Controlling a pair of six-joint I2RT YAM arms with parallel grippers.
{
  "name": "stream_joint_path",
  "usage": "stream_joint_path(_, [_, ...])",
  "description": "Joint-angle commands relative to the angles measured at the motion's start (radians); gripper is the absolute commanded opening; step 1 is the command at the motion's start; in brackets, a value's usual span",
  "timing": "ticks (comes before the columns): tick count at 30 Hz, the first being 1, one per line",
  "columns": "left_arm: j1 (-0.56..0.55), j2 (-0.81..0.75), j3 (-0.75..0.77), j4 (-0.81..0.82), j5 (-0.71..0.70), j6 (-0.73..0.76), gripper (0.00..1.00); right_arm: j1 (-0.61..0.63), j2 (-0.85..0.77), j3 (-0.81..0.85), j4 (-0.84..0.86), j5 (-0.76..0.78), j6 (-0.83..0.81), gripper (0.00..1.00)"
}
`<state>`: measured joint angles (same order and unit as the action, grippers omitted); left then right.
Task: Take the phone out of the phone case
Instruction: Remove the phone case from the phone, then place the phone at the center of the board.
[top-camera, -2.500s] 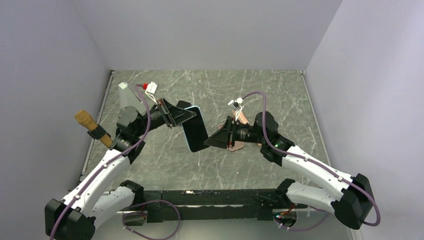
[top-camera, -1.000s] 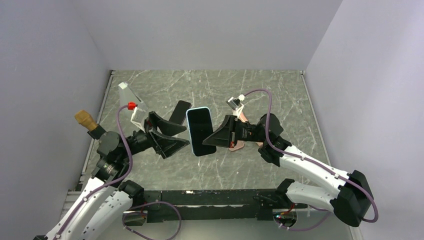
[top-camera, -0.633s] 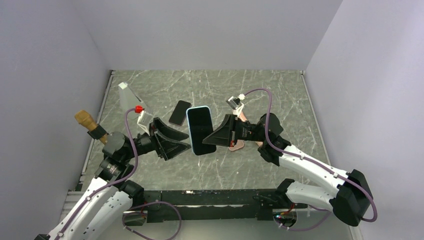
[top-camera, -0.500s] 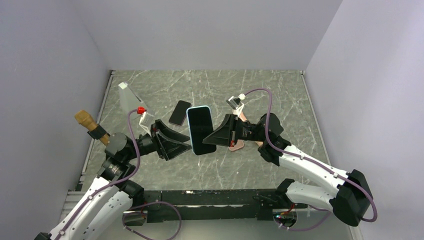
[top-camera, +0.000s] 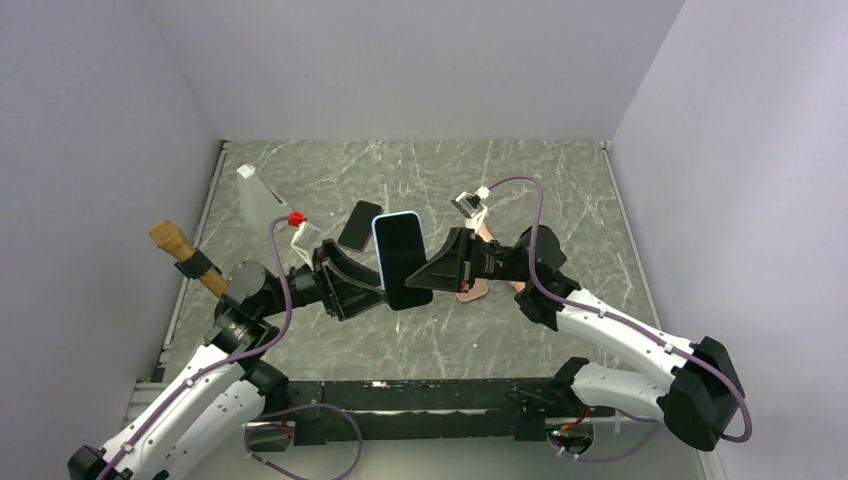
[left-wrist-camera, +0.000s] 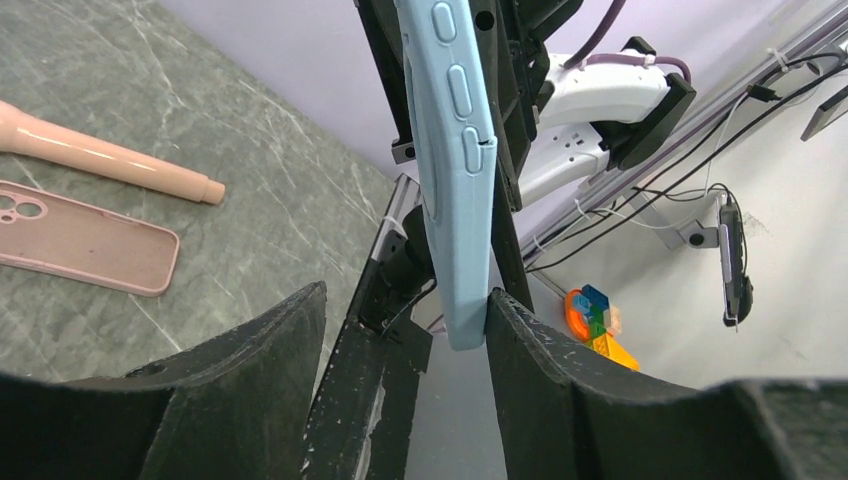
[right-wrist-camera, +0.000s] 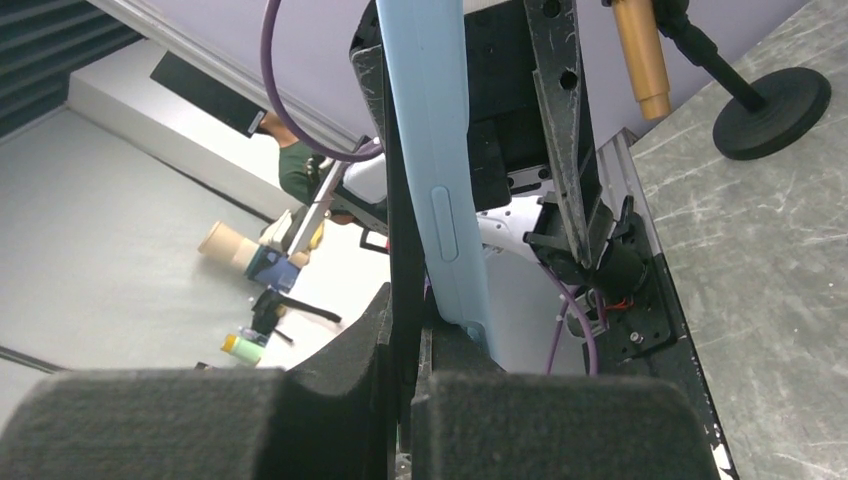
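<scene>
A phone in a light blue case (top-camera: 400, 260) hangs in the air over the table's middle. My right gripper (top-camera: 417, 283) is shut on its lower right edge. In the right wrist view the gripper (right-wrist-camera: 412, 330) pinches the thin black phone (right-wrist-camera: 403, 220), and the blue case (right-wrist-camera: 435, 150) stands just right of it. My left gripper (top-camera: 378, 292) is open at the phone's lower left edge. In the left wrist view the gripper (left-wrist-camera: 405, 310) straddles the case's corner (left-wrist-camera: 455, 200), which touches the right finger (left-wrist-camera: 560, 380).
A dark phone (top-camera: 359, 225) lies flat on the table behind the held one. A pink case (top-camera: 478, 288) and a pink stick (top-camera: 485, 235) lie under my right arm. A wooden-handled tool on a stand (top-camera: 175, 243) and a white wedge (top-camera: 255, 195) are at the left.
My left gripper let go of the phone's top, pulled back and down, then moved right until its open fingers reached the phone's lower left edge. The right gripper kept holding the phone.
</scene>
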<state>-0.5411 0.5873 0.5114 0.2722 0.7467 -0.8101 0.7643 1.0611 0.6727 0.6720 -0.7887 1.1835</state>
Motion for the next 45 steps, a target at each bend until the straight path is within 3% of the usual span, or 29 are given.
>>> stream_joint_path(1, [-0.031,0.034,0.018,0.062,-0.009,-0.013,0.62,-0.001,-0.004,0.013,0.123,0.004,0.016,0.00])
stream_joint_path(10, [-0.059,0.140,0.056,0.060,-0.012,-0.006,0.46,0.001,0.004,0.006,0.083,0.011,-0.013,0.00])
stream_joint_path(12, [-0.060,0.146,0.070,0.028,-0.018,0.018,0.36,-0.001,0.011,0.002,0.088,0.011,-0.012,0.00])
stream_joint_path(14, [-0.060,0.139,0.091,-0.050,-0.061,0.058,0.16,0.000,0.016,0.001,0.072,0.014,-0.022,0.00])
stream_joint_path(15, [-0.059,0.130,0.107,-0.119,-0.117,0.088,0.02,-0.001,0.016,0.005,0.052,0.017,-0.034,0.00])
stream_joint_path(16, [-0.059,0.119,0.138,-0.292,-0.212,0.121,0.00,-0.001,0.017,0.011,0.016,0.023,-0.055,0.00])
stream_joint_path(20, [-0.059,0.086,0.256,-0.808,-0.744,0.130,0.00,-0.001,0.011,0.067,-0.236,0.115,-0.196,0.00])
stream_joint_path(24, [-0.058,0.013,0.289,-0.992,-1.021,0.121,0.00,0.000,0.002,0.106,-0.483,0.285,-0.318,0.00])
stream_joint_path(27, [-0.057,-0.063,0.291,-1.005,-1.058,0.166,0.00,-0.003,0.009,0.104,-0.587,0.447,-0.326,0.00])
stream_joint_path(33, [-0.058,-0.168,0.306,-0.994,-1.002,0.230,0.00,-0.029,0.139,0.111,-0.592,0.676,-0.267,0.00])
stream_joint_path(38, [-0.058,-0.189,0.335,-1.019,-0.894,0.235,0.00,-0.112,0.365,0.139,-0.426,0.621,-0.148,0.00])
stream_joint_path(45, [-0.058,-0.277,0.340,-1.078,-0.864,0.201,0.00,-0.129,0.745,0.333,-0.239,0.532,-0.097,0.00])
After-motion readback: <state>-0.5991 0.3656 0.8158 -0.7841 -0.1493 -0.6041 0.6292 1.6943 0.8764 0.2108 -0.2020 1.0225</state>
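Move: Right between the left hand's open fingers lies the near left corner of the blue case; the case's middle is about 5 cm ahead, 3 cm to the right and a little above. From the right hand, which already holds the phone, clear table lies some 24 cm ahead and 33 cm below. On that table, the pink case is about 13 cm ahead and 13 cm right of the right hand, the other black phone roughly 29 cm ahead and 15 cm left. Easing some 2 cm right and down, the left hand shuts its fingers on the near corner of the blue case, then swings forward and sharply left about 15 cm and down, turning some 50 degrees counter-clockwise with its fingers dipping, away from the phone. The right hand keeps its grip and, gathering speed, carries the phone about 25 cm down and 20 cm forward towards the clear table, turning clockwise and tipping its fingers down. ##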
